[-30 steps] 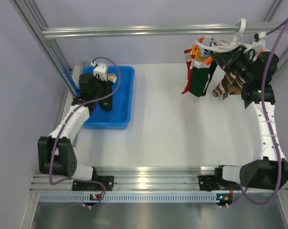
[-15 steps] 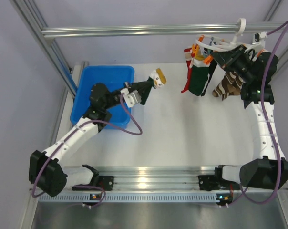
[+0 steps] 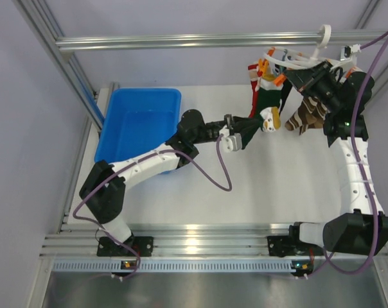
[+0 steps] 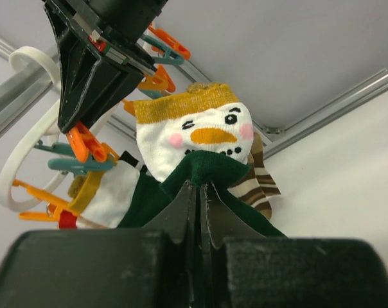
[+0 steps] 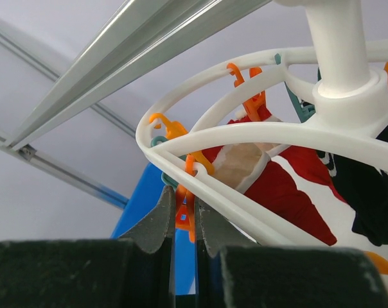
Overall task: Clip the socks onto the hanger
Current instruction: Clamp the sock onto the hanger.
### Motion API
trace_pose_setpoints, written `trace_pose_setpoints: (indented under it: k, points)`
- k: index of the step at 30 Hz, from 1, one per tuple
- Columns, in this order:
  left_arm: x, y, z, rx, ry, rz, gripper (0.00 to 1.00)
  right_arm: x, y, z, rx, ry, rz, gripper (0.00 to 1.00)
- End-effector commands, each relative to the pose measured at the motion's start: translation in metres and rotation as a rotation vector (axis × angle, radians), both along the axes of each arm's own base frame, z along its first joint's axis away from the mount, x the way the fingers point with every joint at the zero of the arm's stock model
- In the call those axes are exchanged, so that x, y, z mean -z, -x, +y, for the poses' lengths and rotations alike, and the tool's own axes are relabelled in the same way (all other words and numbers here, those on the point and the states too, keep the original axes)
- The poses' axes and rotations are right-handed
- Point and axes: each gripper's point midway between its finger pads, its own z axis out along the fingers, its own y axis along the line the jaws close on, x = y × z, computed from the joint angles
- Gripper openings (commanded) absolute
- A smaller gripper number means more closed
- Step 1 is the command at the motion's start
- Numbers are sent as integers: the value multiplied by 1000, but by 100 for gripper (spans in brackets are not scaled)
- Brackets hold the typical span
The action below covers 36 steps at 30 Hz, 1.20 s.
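Note:
My left gripper is shut on a dark green sock with a white snowman face and a yellow cuff. It holds the sock up just below the hanger, close beside the socks hanging there. From above, the left gripper and its sock sit next to a hanging green sock and a red sock. My right gripper is shut on an orange clip peg under the white ring of the hanger. In the top view the right gripper is at the hanger.
A blue bin stands at the back left with the left arm reaching out past its right side. A brown-and-cream striped sock hangs by the right arm. A metal crossbar carries the hanger's hook.
The left arm has swung out of the blue bin and across to the right, carrying the snowman sock up to the hanger. The right arm has held still on the peg.

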Motion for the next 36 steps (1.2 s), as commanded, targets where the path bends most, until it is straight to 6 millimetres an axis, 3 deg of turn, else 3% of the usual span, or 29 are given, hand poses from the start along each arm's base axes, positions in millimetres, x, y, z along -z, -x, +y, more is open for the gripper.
trace_pose_setpoints:
  k: [1, 5, 14, 23, 36]
  points:
    - [-51, -1, -12, -3, 145, -120, 0, -44, 17, 14, -72, -10, -170, 0]
    - [-45, -14, -24, -14, 153, -87, 0, -45, 18, 14, -77, -2, -178, 0]
    - [-35, -32, -20, -45, 150, -29, 0, -42, 19, 16, -91, 14, -188, 0]
    - [-44, -53, -19, -48, 186, 93, 0, -46, 19, 17, -95, 15, -205, 0]
    - [-37, -55, -21, -24, 165, 122, 0, -51, 23, 20, -116, -7, -219, 0]
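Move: The left hand already holds the snowman sock; the orange clip it is bound for lies about 11 cm ahead, 7 cm to its right and 7 cm above, already pinched in the right fingers. The hung snowman sock is roughly 6 cm ahead and 4 cm right of the left hand, the brown striped sock 2 cm ahead and 16 cm right. From the right hand, the held sock is some 11 cm back, 3 cm left and 7 cm below. Left hand carries the pinched snowman sock some 6 cm forward, slightly right, towards the right hand's still-pinched clip. ##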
